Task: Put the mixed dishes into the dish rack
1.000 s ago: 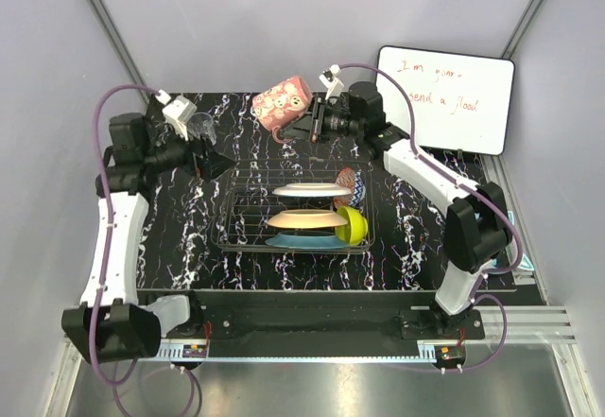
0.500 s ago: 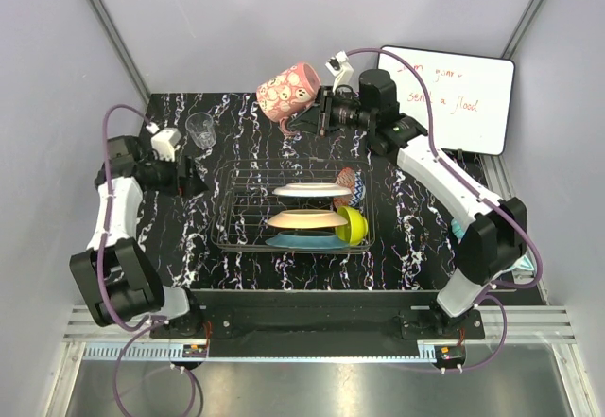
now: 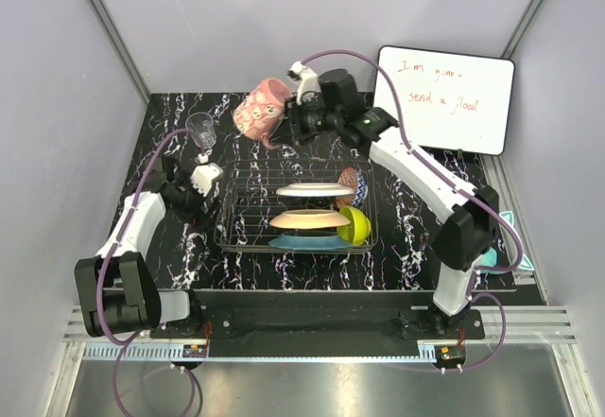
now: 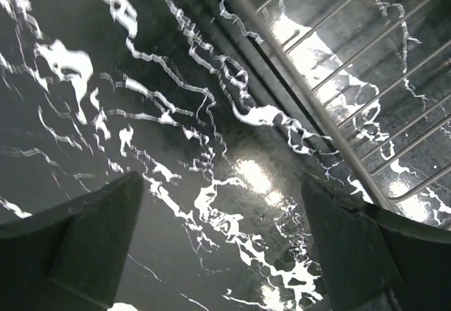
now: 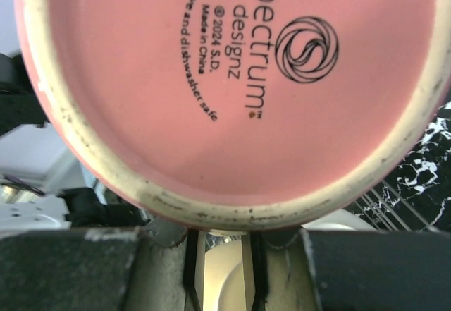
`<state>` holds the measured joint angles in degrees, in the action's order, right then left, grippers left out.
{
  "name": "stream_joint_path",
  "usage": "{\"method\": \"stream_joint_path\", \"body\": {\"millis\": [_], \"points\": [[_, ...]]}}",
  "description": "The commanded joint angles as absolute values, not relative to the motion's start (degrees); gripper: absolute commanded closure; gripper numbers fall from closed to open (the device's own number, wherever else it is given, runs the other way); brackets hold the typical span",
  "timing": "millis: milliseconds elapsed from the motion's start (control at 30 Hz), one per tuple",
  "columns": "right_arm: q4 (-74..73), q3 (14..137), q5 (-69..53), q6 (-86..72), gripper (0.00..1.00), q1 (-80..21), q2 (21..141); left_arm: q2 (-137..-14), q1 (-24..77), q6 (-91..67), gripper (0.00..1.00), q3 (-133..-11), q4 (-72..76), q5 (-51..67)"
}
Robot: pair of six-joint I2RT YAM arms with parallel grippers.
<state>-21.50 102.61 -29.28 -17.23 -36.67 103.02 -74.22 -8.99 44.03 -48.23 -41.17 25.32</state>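
My right gripper (image 3: 288, 122) is shut on the pink mug (image 3: 257, 114), holding it tilted in the air above the far left corner of the dish rack (image 3: 248, 190). In the right wrist view the mug's pink base (image 5: 232, 78) fills the frame above the gripper (image 5: 222, 244). In the rack stand a white plate (image 3: 312, 191), a peach plate (image 3: 304, 219), a teal plate (image 3: 302, 241), a lime-green bowl (image 3: 353, 225) and a red-white bowl (image 3: 348, 179). The clear glass (image 3: 200, 130) stands at the table's far left. My left gripper (image 3: 198, 207) (image 4: 222, 247) is open, low over the table beside the rack's left wall (image 4: 310, 106).
A whiteboard (image 3: 449, 100) with red writing leans at the back right. A small teal object (image 3: 510, 218) lies at the table's right edge. The table is black with white marbling.
The right arm has carried the pink mug leftward, toward the rack's far left corner. The left arm has drawn back from the glass and come down beside the rack's left side.
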Motion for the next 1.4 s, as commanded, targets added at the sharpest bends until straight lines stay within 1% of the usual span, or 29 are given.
{"method": "stream_joint_path", "body": {"millis": [0, 267, 467, 667, 733, 833, 967, 1067, 1367], "points": [[-25.39, 111.35, -22.69, -7.92, 1.0, -41.57, 106.08, -73.99, -4.49, 42.73, 0.01, -49.56, -39.2, 26.19], [-33.3, 112.59, -17.32, -5.1, 1.0, -42.19, 106.44, -77.07, 2.71, 34.2, 0.01, -52.2, -34.9, 28.91], [-38.22, 110.74, -11.7, -1.94, 1.0, -42.54, 104.77, -78.4, 10.01, 28.13, 0.01, -51.86, -31.12, 29.97], [-42.71, 110.39, -9.06, -0.88, 1.0, -42.89, 104.41, -77.88, 11.6, 23.64, 0.01, -51.94, -29.35, 29.8], [-44.03, 110.74, -8.79, -0.97, 1.0, -42.98, 104.94, -76.65, 11.25, 24.78, 0.01, -51.86, -30.23, 27.61], [-45.79, 111.09, -8.0, -0.62, 1.0, -43.68, 105.55, -74.18, 8.01, 25.93, 0.01, -51.5, -31.11, 28.12], [-46.93, 111.8, -8.35, -0.35, 1.0, -44.65, 107.05, -74.88, 0.2, 25.23, 0.01, -54.66, -33.31, 29.88], [-47.02, 112.32, -8.61, -0.35, 1.0, -45.61, 108.63, -76.11, -3.76, 25.22, 0.01, -56.77, -33.92, 30.67], [-48.25, 114.79, -7.04, -0.35, 1.0, -48.69, 115.22, -77.7, -6.15, 24.96, 0.01, -57.83, -33.84, 31.38]]}}
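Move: The dish rack's middle is roughly 25 cm to the right of my left hand and 4 cm ahead, its left side only about 5 cm to the right. My right hand holds the pink mug high; the rack's empty left end lies some 9 cm left, 5 cm back and 24 cm below it. The white plate is about 8 cm right and 3 cm back, the yellow plate 7 cm right and 11 cm back, both about 20 cm lower. With my left hand, fingers wide open, I push the rack's left side about 11 cm to the right at near-constant height, then pull off left, forward and a little up. Meanwhile I keep my grip on the mug, lower it some 14 cm towards the rack's left end, drawing back slightly, swaying left, right, then a little left, and tip my right fingers downward about 35 degrees. ##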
